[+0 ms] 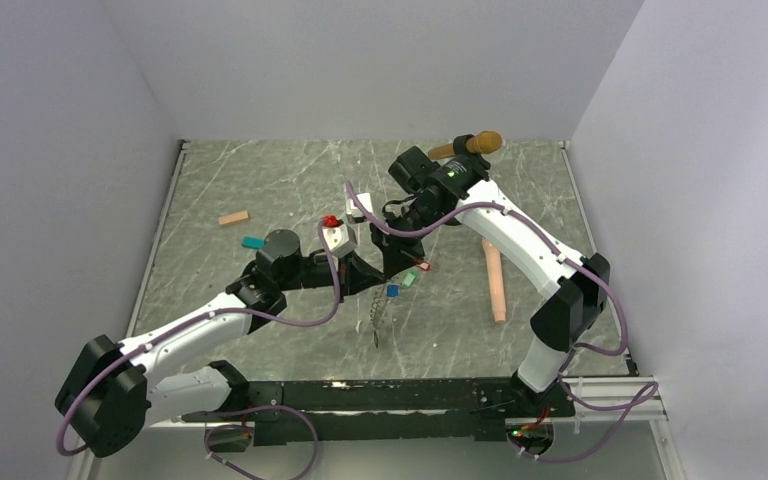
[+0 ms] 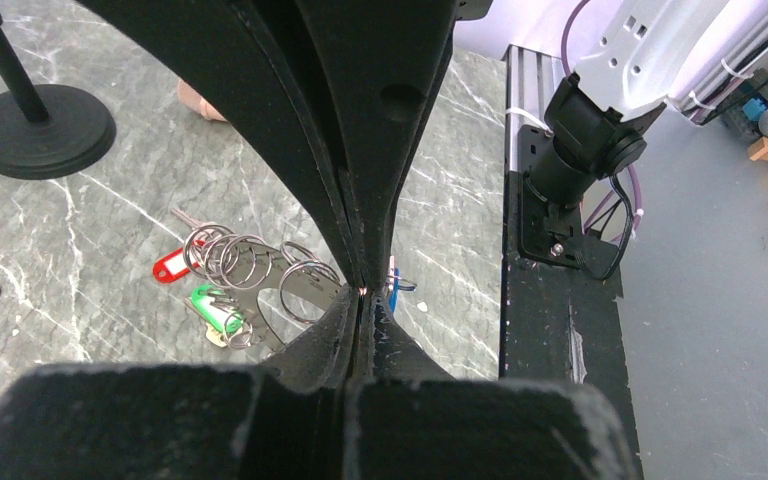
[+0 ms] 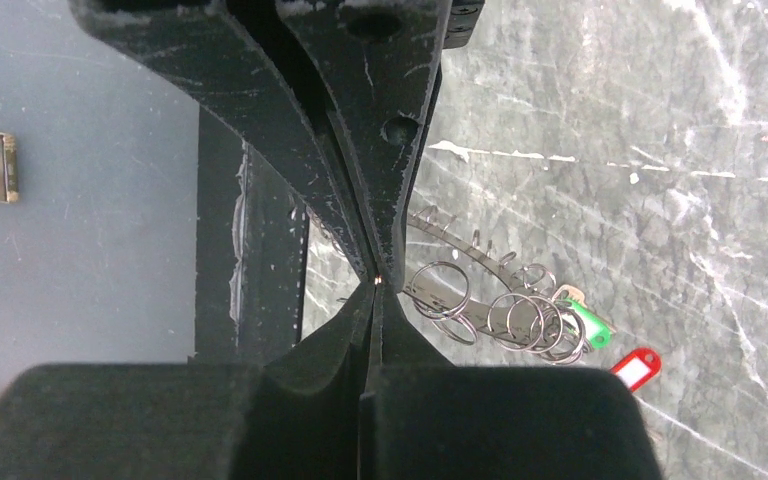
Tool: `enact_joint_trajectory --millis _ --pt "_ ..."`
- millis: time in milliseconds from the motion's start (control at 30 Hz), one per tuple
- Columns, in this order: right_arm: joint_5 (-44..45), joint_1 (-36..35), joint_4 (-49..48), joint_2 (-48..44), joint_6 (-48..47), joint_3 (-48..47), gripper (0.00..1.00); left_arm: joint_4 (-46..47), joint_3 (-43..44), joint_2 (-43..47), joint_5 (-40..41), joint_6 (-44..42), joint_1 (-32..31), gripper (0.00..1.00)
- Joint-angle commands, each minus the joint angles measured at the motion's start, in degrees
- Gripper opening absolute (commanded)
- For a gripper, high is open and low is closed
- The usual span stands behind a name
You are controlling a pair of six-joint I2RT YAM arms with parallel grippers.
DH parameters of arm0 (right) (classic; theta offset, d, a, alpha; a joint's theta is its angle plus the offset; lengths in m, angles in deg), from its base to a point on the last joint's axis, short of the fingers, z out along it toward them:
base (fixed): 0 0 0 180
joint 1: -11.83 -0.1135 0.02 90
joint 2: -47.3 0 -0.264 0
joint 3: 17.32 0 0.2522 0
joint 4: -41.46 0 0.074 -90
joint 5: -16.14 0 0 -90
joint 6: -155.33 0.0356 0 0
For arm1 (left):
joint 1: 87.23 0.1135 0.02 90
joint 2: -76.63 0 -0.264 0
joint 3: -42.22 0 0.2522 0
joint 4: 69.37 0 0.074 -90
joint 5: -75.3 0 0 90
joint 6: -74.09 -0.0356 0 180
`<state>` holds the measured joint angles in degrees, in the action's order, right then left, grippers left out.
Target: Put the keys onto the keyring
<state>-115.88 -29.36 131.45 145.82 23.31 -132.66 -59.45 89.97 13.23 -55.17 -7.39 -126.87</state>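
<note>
My left gripper (image 1: 375,268) and right gripper (image 1: 398,260) meet tip to tip above the table's middle, both shut. At the pinch point a thin bit of metal glints, in the left gripper (image 2: 360,296) and in the right gripper (image 3: 377,284). The keyring (image 2: 260,270), a string of metal rings, runs off from that point and shows again in the right wrist view as keyring (image 3: 505,312). At its far end are the green-tagged key (image 2: 216,308) and, a little beyond, the red-tagged key (image 2: 167,267). The blue tag (image 2: 393,290) peeks out just behind my left fingertips. Green tag (image 1: 412,278) lies on the table and blue tag (image 1: 392,291) hangs under the grippers.
A black round-based stand (image 2: 42,130) is on the table beyond the rings. A pink stick (image 1: 495,282) lies to the right. A tan block (image 1: 233,217) and a teal block (image 1: 252,242) lie to the left, and a wooden handle (image 1: 472,145) is at the back. The black base rail (image 2: 550,330) runs along the near edge.
</note>
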Motion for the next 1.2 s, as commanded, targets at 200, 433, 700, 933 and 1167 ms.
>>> enact_joint_trajectory --millis 200,433,700,933,1167 --pt "-6.76 1.5 -4.29 -4.43 2.76 -1.63 0.32 13.98 -5.14 5.38 4.24 9.8 1.08 0.0" --pt "-10.18 3.96 -4.41 -5.43 2.66 -3.21 0.42 18.64 -6.34 5.59 5.48 13.63 1.17 0.0" --pt "-10.57 5.83 -15.27 -14.66 -0.26 8.1 0.54 23.91 -7.55 6.43 11.7 21.84 2.18 0.0" --pt "-12.57 6.69 -17.18 -14.73 0.01 9.66 0.54 26.74 -7.59 5.96 13.58 25.78 2.47 0.0" --pt "-10.62 6.74 -23.87 -13.58 4.67 12.01 0.56 28.46 -7.62 5.87 13.96 27.0 2.47 0.0"
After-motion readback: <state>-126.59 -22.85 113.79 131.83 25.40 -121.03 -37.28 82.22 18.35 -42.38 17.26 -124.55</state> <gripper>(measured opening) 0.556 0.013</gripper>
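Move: The two shut grippers almost meet at the keyring, whose middle hangs about 3 cm back, 1 cm left and 4 cm below both hands. From either hand, the blue key dangles some 2 cm back, 1 cm right and 3 cm down. On the table, about 11 cm below both, the green key lies 5 cm right and 1 cm back, and the red key 7 cm right and 1 cm ahead. Left keeps pinching the keyring while right fingers half open and let go, both hands rising about 5 cm. ##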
